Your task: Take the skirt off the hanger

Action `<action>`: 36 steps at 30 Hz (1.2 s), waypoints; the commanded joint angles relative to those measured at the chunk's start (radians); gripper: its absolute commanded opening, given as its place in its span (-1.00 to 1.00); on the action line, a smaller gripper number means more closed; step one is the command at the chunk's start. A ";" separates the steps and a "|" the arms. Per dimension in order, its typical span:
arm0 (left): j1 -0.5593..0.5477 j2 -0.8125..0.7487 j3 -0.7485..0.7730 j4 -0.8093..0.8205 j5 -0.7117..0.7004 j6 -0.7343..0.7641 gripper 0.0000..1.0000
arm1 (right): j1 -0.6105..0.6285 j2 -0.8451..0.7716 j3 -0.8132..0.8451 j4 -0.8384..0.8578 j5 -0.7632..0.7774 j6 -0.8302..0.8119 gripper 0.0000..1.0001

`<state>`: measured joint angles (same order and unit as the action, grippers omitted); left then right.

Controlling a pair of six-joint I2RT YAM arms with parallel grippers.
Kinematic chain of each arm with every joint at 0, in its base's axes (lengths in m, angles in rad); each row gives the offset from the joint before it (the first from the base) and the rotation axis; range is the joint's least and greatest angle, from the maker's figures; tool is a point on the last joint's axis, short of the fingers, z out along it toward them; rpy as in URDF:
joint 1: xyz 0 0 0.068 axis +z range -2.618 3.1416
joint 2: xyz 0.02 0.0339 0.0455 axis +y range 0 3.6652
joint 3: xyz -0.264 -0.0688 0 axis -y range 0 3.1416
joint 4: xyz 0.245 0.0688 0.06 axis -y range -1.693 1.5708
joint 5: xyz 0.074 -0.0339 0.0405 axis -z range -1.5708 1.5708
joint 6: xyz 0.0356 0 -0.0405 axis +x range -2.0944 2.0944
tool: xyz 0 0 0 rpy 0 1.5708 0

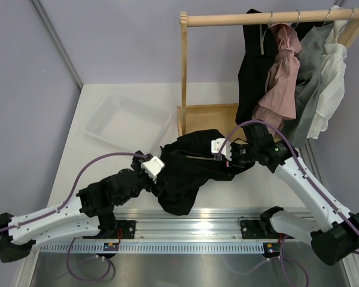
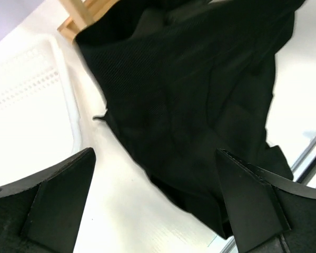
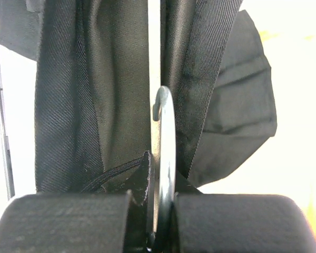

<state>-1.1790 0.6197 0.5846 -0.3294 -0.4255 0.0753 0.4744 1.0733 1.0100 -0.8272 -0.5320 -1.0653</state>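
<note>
The black skirt (image 1: 188,176) is held up over the white table between my two arms. It fills most of the left wrist view (image 2: 200,95) and hangs in folds in the right wrist view (image 3: 89,95). Only a thin grey edge of the hanger (image 1: 198,157) shows among the folds. My right gripper (image 1: 229,159) is shut on the hanger's shiny metal hook (image 3: 164,142), which stands upright between its pads (image 3: 160,199). My left gripper (image 1: 160,181) hovers at the skirt's left edge, its jaws (image 2: 155,155) wide open with nothing between them.
A clear plastic basket (image 1: 125,122) sits on the table at the back left (image 2: 26,100). A wooden rack (image 1: 183,78) stands behind the skirt, its rail (image 1: 227,20) bearing black (image 1: 254,72), pink (image 1: 281,78), grey (image 1: 311,72) and white (image 1: 330,89) clothes. A metal rail (image 1: 191,230) runs along the near edge.
</note>
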 commanded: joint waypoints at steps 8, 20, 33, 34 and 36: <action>0.337 0.175 0.018 0.156 0.471 -0.100 0.35 | -0.079 -0.029 0.071 -0.084 -0.098 -0.018 -1.00; 0.400 0.237 0.087 0.049 0.611 -0.081 -1.00 | -0.226 -0.019 0.073 -0.118 -0.120 -0.085 -1.00; 0.582 0.196 0.083 -0.063 0.513 -0.169 -1.00 | -0.379 0.002 0.050 -0.159 -0.160 -0.182 -1.00; 0.585 0.204 0.086 -0.071 0.504 -0.177 -1.00 | -0.396 0.007 0.055 -0.152 -0.167 -0.170 -1.00; 0.602 0.221 0.087 -0.076 0.505 -0.193 -1.00 | -0.454 0.022 0.081 -0.150 -0.215 -0.156 -1.00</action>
<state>-0.6369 0.8265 0.6418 -0.3122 0.1993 -0.0940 0.1295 1.0809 1.0382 -0.9852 -0.8246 -1.2221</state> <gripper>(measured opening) 0.015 0.028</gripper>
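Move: The skirt's loose left edge lies about 3 cm ahead of the open left hand, 3 cm to its right and 6 cm below; from the right hand, which holds the hanger by its hook, it is some 17 cm left and 1 cm back. The skirt's middle is roughly 14 cm right of the left hand and 1 cm ahead. The white basket lies about 20 cm ahead and 10 cm left of the left hand, the rack's left post about 18 cm ahead and 11 cm right. The left fingers shut on the skirt's left edge as the hand goes forward and dips about 5 cm, tipping some 20 degrees further down and swinging right; still pinching, they lift partway and draw back left and slightly forward. The right hand keeps its grip on the hanger's hook and pulls it about 5 cm to the right, away from the left hand. ##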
